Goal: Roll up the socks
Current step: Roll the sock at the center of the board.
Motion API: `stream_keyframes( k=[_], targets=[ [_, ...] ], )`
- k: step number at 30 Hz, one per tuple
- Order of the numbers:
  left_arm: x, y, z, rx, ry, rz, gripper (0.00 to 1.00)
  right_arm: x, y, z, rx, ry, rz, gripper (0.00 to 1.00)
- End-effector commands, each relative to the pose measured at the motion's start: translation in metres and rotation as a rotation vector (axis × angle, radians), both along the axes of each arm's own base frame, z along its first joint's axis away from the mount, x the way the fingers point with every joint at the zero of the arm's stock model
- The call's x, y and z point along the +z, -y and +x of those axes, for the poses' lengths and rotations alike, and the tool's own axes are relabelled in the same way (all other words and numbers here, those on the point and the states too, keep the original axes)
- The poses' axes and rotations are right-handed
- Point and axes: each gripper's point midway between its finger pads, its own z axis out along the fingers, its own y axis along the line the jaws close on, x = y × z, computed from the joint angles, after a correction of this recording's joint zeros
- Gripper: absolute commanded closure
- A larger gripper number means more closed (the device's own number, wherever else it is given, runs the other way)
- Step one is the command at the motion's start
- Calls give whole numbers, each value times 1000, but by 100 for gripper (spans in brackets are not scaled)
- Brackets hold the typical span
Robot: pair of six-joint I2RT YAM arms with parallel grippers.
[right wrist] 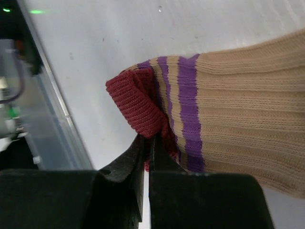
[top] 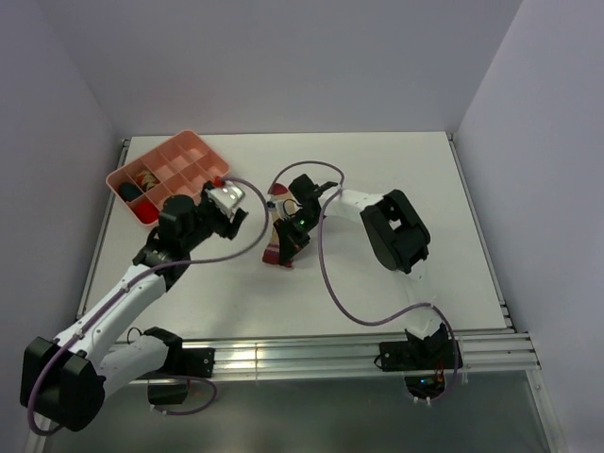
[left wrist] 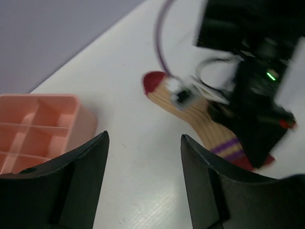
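A tan sock (top: 280,203) with a dark red toe and a purple-striped dark red cuff lies on the white table, toe towards the back. My right gripper (top: 286,247) is shut on the cuff's edge (right wrist: 136,102), pinching red fabric between its fingers (right wrist: 148,139). The sock's ribbed tan body (right wrist: 238,109) fills the right side of the right wrist view. My left gripper (top: 236,215) is open and empty above bare table, left of the sock (left wrist: 190,112); its fingers (left wrist: 143,139) frame the table. A small brown patterned bundle (top: 144,176), perhaps the argyle sock, sits in the tray.
A pink compartment tray (top: 179,156) stands at the back left, its corner in the left wrist view (left wrist: 71,107). It holds a dark bundle (top: 127,192) and a red bundle (top: 144,210). Purple cables loop over the table. A metal rail (top: 311,354) runs along the near edge.
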Motion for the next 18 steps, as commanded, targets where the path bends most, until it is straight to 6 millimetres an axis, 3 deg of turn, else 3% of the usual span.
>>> stream_keyframes(
  k=[1,4,8,18],
  targets=[
    [-34,30,-34,-204,15,169,33,-12,20,-9,-21,-201,-64,100],
    [-67,51,-61,-327,-50,223,34,-19,25,-3,-29,-223,-81,100],
    [-104,61,-80,-406,-87,307,35,-24,26,-1,-32,-226,-96,100],
    [-138,96,-82,-568,-69,421,37,-25,31,0,-32,-197,-125,100]
  ],
)
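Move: The sock's maroon cuff lies about 7 cm back, 10 cm right and 21 cm below the open left gripper; the right fingers already have it, with its middle roughly 1 cm to their left, level fore and aft, and 1 cm below. The sock's toe lies some 13 cm ahead of the left gripper and 7 cm to its right; the pink tray stands about 13 cm ahead and 25 cm to its left, both about 20 cm below. Bring the left gripper down about 15 cm, sweeping back and right early on, then mostly sinking, to come in beside the sock's cuff; swing its fingers clockwise and tip them down, still open and touching nothing. With the right fingers keep the cuff pinched, turning them some 15 degrees so the tips swing back, and draw it slightly right. ##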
